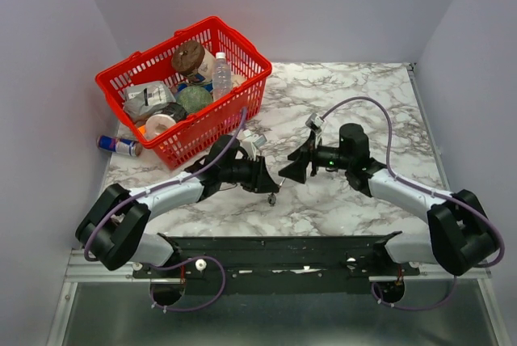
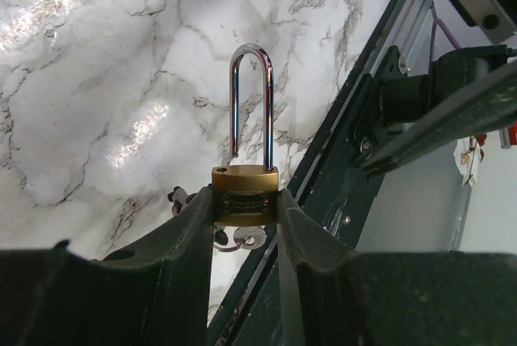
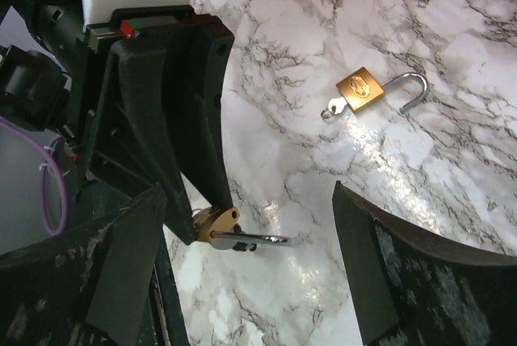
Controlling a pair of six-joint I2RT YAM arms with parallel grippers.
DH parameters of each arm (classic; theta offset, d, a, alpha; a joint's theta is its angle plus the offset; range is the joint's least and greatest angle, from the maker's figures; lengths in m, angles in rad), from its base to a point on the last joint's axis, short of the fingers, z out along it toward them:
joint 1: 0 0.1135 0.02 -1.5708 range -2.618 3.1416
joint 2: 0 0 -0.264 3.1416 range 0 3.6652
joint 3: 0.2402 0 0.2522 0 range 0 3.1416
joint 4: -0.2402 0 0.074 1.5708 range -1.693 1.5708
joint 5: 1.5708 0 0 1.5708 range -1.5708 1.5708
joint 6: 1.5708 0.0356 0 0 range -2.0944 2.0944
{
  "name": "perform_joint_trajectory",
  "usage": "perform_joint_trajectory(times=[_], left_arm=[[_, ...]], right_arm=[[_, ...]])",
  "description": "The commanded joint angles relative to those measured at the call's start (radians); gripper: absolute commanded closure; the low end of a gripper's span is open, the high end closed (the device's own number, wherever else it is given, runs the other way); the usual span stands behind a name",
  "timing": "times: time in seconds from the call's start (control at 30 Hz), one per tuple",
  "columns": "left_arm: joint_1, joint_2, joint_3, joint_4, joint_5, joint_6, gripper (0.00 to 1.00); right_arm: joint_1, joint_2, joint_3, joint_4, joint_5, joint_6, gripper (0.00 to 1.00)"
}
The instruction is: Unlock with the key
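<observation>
My left gripper (image 2: pixel 245 200) is shut on the brass body of a small padlock (image 2: pixel 245 192), whose long silver shackle (image 2: pixel 251 103) points away from the wrist. The shackle's left leg ends just above the body. The key (image 2: pixel 242 238) hangs on its small ring under the padlock body, with a dark bit (image 2: pixel 179 197) beside the left finger. In the right wrist view the held padlock (image 3: pixel 214 223) sits at the left, near one finger of my open right gripper (image 3: pixel 258 281). In the top view the left gripper (image 1: pixel 266 178) and right gripper (image 1: pixel 292 166) face each other closely.
A second brass padlock (image 3: pixel 361 91) with an open shackle and a key in it lies on the marble table (image 3: pixel 452 160). A red basket (image 1: pixel 242 48) full of groceries stands at the back left, with a can (image 1: pixel 119 145) beside it.
</observation>
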Motion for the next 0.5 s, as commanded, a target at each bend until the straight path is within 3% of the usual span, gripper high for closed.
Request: perform_joint_trajectory(times=[0.0, 0.2, 0.23, 0.47], left_arm=[[0.000, -0.049, 0.011, 0.029, 0.047, 0.013, 1.00], [0.002, -0.070, -0.001, 0.035, -0.004, -0.003, 1.00], [0.003, -0.069, -0.003, 0.038, -0.013, -0.007, 1.00], [0.003, -0.061, -0.011, 0.072, -0.062, -0.035, 1.00]], right_arm=[[-0.006, 0.077, 0.047, 0.073, -0.108, -0.018, 0.09], [-0.006, 0.122, 0.039, 0.098, -0.191, 0.017, 0.24], [-0.006, 0.124, 0.038, 0.098, -0.194, 0.022, 0.32], [-0.006, 0.159, 0.047, 0.072, -0.219, 0.039, 0.63]])
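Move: My left hand holds the opened padlock with its shackle sticking out. The shackle's middle is some 3 cm ahead, 2 cm right and 2 cm above that hand. From my open right hand it lies about 2 cm back, 3 cm left and 2 cm below. The hanging keys are some 5 cm back, 6 cm left and 8 cm below my right hand. The other padlock lies on the table about 12 cm ahead and 10 cm left of it, 13 cm down. I bring my right fingers in around the outer part of the shackle, easing about 1 cm left, then roughly 1.5 cm down and 1 cm back, while turning slightly counter-clockwise. They close from nearly wide open to under half open, one on each side of the shackle. My left hand keeps its grip on the padlock's body and lifts it about 1.5 cm. ##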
